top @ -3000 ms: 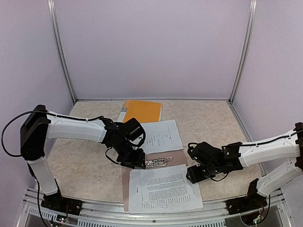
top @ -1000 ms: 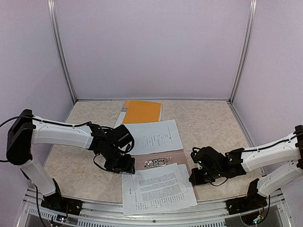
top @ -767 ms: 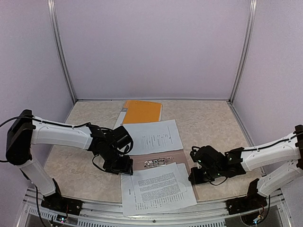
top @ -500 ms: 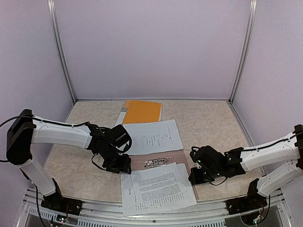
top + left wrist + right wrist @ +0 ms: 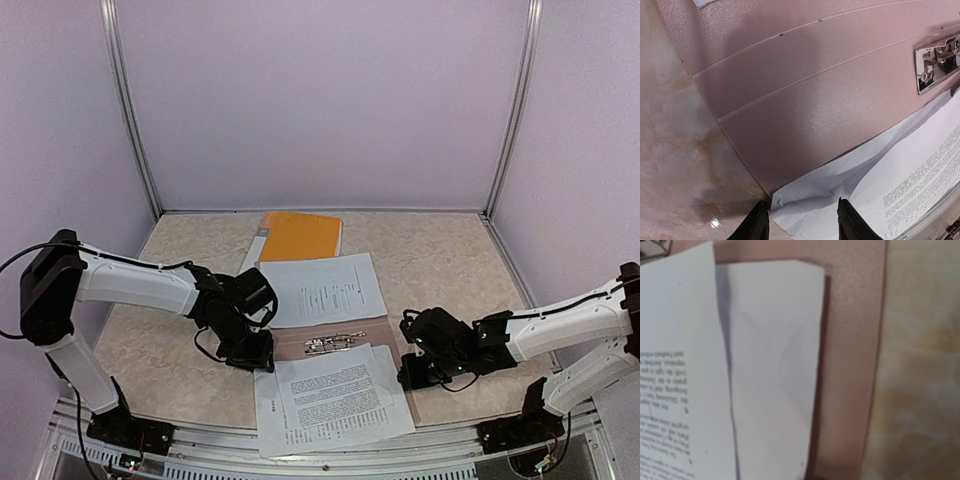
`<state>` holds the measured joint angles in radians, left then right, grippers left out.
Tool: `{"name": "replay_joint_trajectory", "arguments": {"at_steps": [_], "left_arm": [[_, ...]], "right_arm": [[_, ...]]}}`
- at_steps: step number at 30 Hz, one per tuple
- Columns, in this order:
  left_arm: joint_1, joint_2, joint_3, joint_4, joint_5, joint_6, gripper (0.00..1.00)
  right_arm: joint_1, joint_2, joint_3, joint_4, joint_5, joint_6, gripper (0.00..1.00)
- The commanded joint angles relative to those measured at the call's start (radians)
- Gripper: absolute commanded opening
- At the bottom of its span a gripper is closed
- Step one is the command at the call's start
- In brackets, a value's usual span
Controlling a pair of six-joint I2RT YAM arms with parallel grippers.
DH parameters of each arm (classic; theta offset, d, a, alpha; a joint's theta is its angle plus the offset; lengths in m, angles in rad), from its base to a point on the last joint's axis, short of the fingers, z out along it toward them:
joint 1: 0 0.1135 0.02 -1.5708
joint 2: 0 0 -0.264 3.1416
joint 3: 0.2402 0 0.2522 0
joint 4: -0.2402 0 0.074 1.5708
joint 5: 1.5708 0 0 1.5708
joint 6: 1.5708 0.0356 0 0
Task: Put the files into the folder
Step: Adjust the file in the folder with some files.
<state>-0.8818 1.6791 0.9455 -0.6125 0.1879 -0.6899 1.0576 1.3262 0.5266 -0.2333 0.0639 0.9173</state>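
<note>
The taupe folder [image 5: 375, 330] lies open mid-table, its metal clip [image 5: 335, 343] across the middle. The files are white printed sheets: one stack [image 5: 335, 398] on the folder's near half, askew, and one sheet [image 5: 325, 288] on its far half. My left gripper [image 5: 804, 220] is low at the stack's left corner, open, with its fingertips either side of the crumpled paper corner [image 5: 790, 197]. My right gripper [image 5: 412, 375] rests at the folder's right edge. Its fingers do not show in the right wrist view, which looks down on overlapping sheets [image 5: 770, 365] and folder cover [image 5: 850, 365]; it is shut.
An orange folder [image 5: 298, 235] lies at the back, partly under the far sheet. Bare marbled tabletop [image 5: 170, 340] lies left of the folder and more [image 5: 450, 265] to the right. The near stack overhangs the table's front rail [image 5: 330, 450].
The left jaws have narrowed around the paper corner, and that arm has drawn slightly left. The near stack has shifted a little left. The right arm has barely moved.
</note>
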Motion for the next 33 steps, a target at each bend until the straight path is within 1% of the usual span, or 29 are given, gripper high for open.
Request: {"name": "replay_joint_trajectory", "arguments": {"at_steps": [1,7,13,18,22,27,33], "left_arm": [[0.009,0.008,-0.021,0.013,0.015,0.012,0.41],[0.014,0.014,-0.03,0.022,0.034,0.013,0.3],[0.016,0.002,-0.027,0.009,0.022,0.012,0.21],[0.02,0.0,-0.023,0.007,0.018,0.018,0.1],[0.021,0.004,-0.014,-0.005,0.006,0.02,0.04],[0.022,-0.008,-0.007,-0.023,-0.013,0.021,0.0],[0.022,-0.019,0.005,-0.042,-0.024,0.023,0.0]], "right_arm": [[-0.008,0.016,0.019,0.0,-0.002,-0.005,0.02],[-0.008,0.016,0.019,0.001,-0.006,-0.005,0.01],[-0.008,0.023,0.02,0.005,-0.008,-0.008,0.01],[-0.008,0.033,0.019,0.011,-0.016,-0.012,0.01],[-0.008,0.029,0.018,0.009,-0.013,-0.011,0.0],[-0.008,0.033,0.019,0.009,-0.014,-0.012,0.0],[-0.008,0.038,0.022,0.009,-0.013,-0.015,0.0]]}}
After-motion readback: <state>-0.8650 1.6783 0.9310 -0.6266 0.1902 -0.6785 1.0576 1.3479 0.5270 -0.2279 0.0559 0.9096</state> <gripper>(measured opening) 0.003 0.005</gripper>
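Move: Just beneath the half-open left fingers, about 1 cm lower and 1 cm to their left, is the upper left corner of the lower sheets, level with them fore and aft. The metal clip sits some 6 cm ahead and 14 cm right of the left hand, the upper sheet's middle roughly 20 cm ahead and 12 cm right. The right hand, by the sheets' right edge, has that corner about 30 cm left and 3 cm ahead. Closing steadily from a bit under half open to shut, the left fingers, still pointing down, pinch the sheets' upper left corner while the hand eases about 1 cm left and sinks a touch. The right hand stays in place at the sheets' right edge, fingers still shut, settling roughly half a centimetre lower. ##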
